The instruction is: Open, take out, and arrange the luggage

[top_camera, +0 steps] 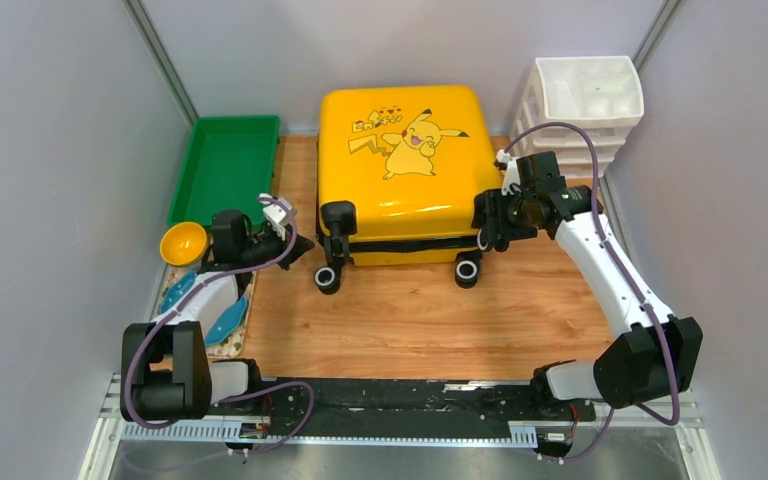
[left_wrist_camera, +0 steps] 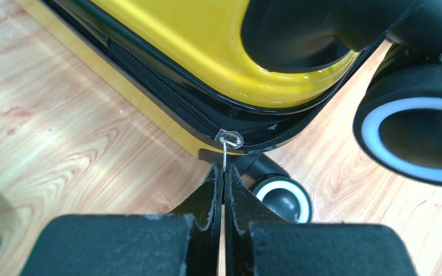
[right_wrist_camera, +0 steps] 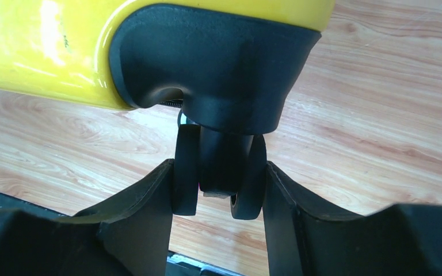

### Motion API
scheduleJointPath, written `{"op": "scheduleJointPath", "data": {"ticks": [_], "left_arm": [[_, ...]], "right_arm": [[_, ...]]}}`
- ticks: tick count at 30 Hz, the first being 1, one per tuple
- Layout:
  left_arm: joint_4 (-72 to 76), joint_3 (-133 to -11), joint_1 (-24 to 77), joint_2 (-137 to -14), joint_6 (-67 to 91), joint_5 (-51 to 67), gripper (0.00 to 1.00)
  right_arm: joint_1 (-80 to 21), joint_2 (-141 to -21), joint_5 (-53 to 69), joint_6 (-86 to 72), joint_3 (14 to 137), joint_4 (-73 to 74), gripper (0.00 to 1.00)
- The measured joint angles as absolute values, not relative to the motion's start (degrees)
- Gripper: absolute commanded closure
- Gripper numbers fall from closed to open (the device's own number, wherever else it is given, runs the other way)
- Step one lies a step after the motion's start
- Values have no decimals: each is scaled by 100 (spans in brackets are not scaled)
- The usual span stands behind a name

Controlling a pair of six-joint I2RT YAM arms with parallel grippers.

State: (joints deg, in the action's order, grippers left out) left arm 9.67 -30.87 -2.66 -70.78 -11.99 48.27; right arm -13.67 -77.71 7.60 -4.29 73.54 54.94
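The yellow luggage (top_camera: pixel 400 160) with the Pikachu print lies flat and closed in the middle of the table. My left gripper (top_camera: pixel 305 246) is at its front left corner. In the left wrist view the gripper (left_wrist_camera: pixel 224 172) is shut on the thin metal zipper pull (left_wrist_camera: pixel 228 140), at the corner of the black zipper line. My right gripper (top_camera: pixel 482 215) is at the front right corner. In the right wrist view the gripper (right_wrist_camera: pixel 218 175) is shut on a black twin caster wheel (right_wrist_camera: pixel 187 172) under its black housing (right_wrist_camera: pixel 218 69).
A green tray (top_camera: pixel 222 165) stands at the back left and a white drawer unit (top_camera: pixel 585 100) at the back right. An orange bowl (top_camera: pixel 183 243) and a patterned mat (top_camera: pixel 225 325) lie by the left arm. Two front wheels (top_camera: pixel 327 278) (top_camera: pixel 467 270) stick out toward me.
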Motion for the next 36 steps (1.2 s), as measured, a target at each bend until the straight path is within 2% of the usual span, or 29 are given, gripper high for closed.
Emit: {"op": "scheduleJointPath", "data": {"ticks": [10,12,13,15,16,17,22,27,31,36], "left_arm": [[1050,-3251,-137,-7334,-2578,5583,100],[1057,-3321,-93,-7435,-2703,5721,100],[1057,-3345,-58,-7463,-2735,5752,100],[1059,-3374,34,-7483,-2792,5749,100],[1066,-3376,73,-7481,-2825,5736,100],[1090,-3378,128,-7481,-2856,5708,100],[1219,-3376,305,-7478,-2875,5561,100],[1332,-3330,307,-7478,-2825,5555,100],[1411,-3317,301,-7478,-2615,5496,100],[1450,-3328,163,-7481,-2434,5391,100]], "right_arm": [[-604,-7767,1059,521,7275,5325,100],[-508,-7776,1153,744,7310,5341,70],[-471,-7791,1210,821,7349,5380,40],[-379,-7859,1378,950,7542,5616,27],[-349,-7865,1413,996,7616,5730,17],[-281,-7854,1472,1063,7706,5933,13],[-259,-7354,1573,1085,7942,6539,12],[-1562,-6888,1653,768,8267,6775,12],[-2475,-7057,1673,576,8477,6753,15],[-2554,-7559,965,609,8490,6731,14]]}}
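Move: The left gripper is already shut on the zipper pull; the slider lies about 1 cm ahead and 2 cm right, level with it. The upper left wheel is some 4 cm back, 5 cm right and 6 cm higher; the lower left wheel is about 4 cm back, 3 cm right and 8 cm below that hand. The right gripper still holds the upper right wheel at its hand point; the lower right wheel sits about 1 cm back, 2 cm left and 14 cm below. Draw the upper right wheel about 4 cm to the right with the right gripper, open the fingers to let go, then swing back and up some 8 cm and to the left, finally dipping down and forward. Keep the left gripper pinched on the zipper pull, carry it about 4 cm right while turning clockwise and tipping the fingers up, then ease back left slightly. ##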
